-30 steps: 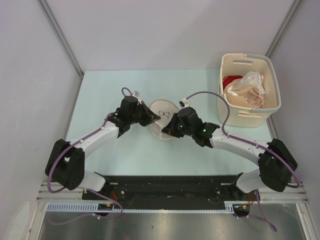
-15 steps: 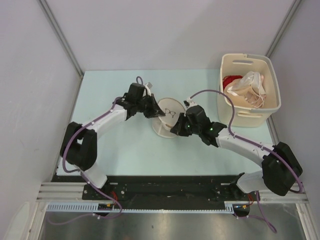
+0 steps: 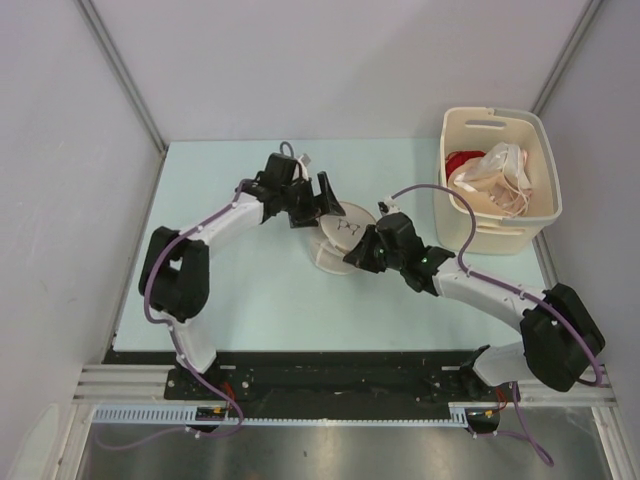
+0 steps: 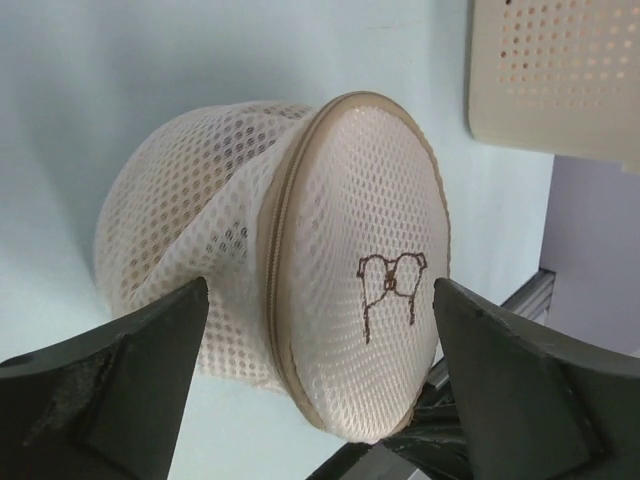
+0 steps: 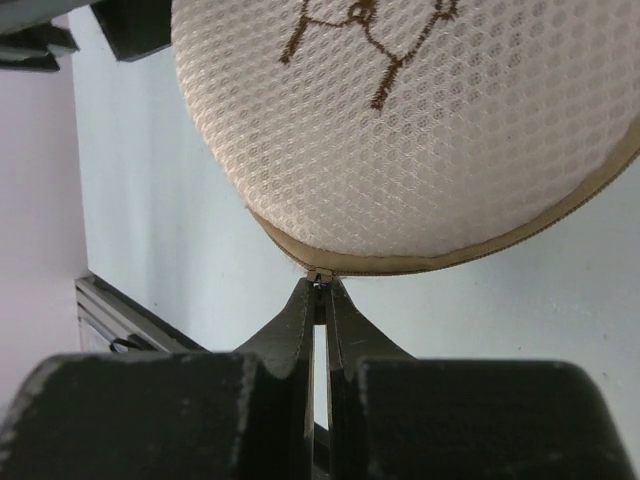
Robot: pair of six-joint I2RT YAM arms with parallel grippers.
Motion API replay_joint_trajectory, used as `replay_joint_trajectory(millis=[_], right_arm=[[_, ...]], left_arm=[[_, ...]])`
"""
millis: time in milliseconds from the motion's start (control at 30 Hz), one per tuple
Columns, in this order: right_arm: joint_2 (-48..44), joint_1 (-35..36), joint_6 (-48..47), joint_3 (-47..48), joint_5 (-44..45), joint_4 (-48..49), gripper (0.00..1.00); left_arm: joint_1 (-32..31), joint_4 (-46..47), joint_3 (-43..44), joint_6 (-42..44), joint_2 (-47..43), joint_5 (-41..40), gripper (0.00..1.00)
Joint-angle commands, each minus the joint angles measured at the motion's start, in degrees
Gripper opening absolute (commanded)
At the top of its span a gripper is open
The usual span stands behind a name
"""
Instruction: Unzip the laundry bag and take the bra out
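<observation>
The laundry bag [image 3: 338, 240] is a round cream mesh pouch with a small eyeglasses print, tipped up on its edge mid-table. It also shows in the left wrist view [image 4: 340, 290] and the right wrist view [image 5: 420, 130]. My left gripper [image 3: 325, 200] is open at the bag's far left side; its fingers [image 4: 130, 370] stand wide either side of the bag without touching it. My right gripper [image 3: 362, 250] is shut on the zip pull [image 5: 320, 277] at the bag's rim. The zip looks closed. The bra is hidden.
A cream plastic basket [image 3: 540, 215] stands at the table's right edge, holding a pale pink strappy garment [image 3: 495, 175] and a red cloth [image 3: 458, 162]. Its perforated wall shows in the left wrist view [image 4: 560, 80]. Grey walls enclose the table.
My left arm has swung farther back and right, and its gripper has opened. My right gripper has shifted slightly right with the zip pull. The bag has moved a little right.
</observation>
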Motion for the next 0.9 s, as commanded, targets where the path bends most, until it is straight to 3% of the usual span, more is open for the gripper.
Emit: replay_joint_trajectory(millis=[0,133,333,733,833,867], right_arm=[[1.3,-0.2,4.0,0.1,0.5,3.1,0.0],[1.5,-0.3,4.2,0.1,0.3,3.1,0.0],[2.1,-0.1,4.2,0.0,-0.2,3.1,0.0],[1.6,0.0,4.1,0.0,-0.2,3.1,0.0],[1.9,0.0,4.0,0.1,-0.6,4.8,0.0],[1.9,0.0,4.0,0.0,-0.7,4.7,0.0]], left_arm=[[1.1,-6.9,0.1,1.6,-8.7,-6.6,1.0],[1.1,-6.4,-7.8,-4.7,-16.0,-8.6,0.97],[0.1,0.6,-16.3,-15.0,-20.4,-1.6,0.93],[-5.0,4.7,-14.6,-21.1,-14.3,-2.8,0.8],[-5.6,6.2,-13.8,-21.1,-12.9,-2.4,0.64],[-5.7,5.9,-13.3,-20.8,-12.5,-2.4,0.51]])
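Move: My open left hand is poised over the left edge of the bag's round lid. The zip end I want lies about 11 cm back from it, 3 cm to its right and 2 cm lower; the glasses print on the lid is only some 3 cm back, 4 cm right and 3 cm below, and the mesh pouch body sits roughly 11 cm back, straight in line sideways and 7 cm down. My right fingers already have that zip end right between their pads. I arc my left hand back towards the zip end at my right fingertips: first back and left while rising about 4 cm, then down and right again, ending some 7 cm back at nearly its old height. On the way I turn it about 10 degrees counter-clockwise, tip the fingers down, and begin narrowing them from wide open. My right hand stays put, still pinching. ##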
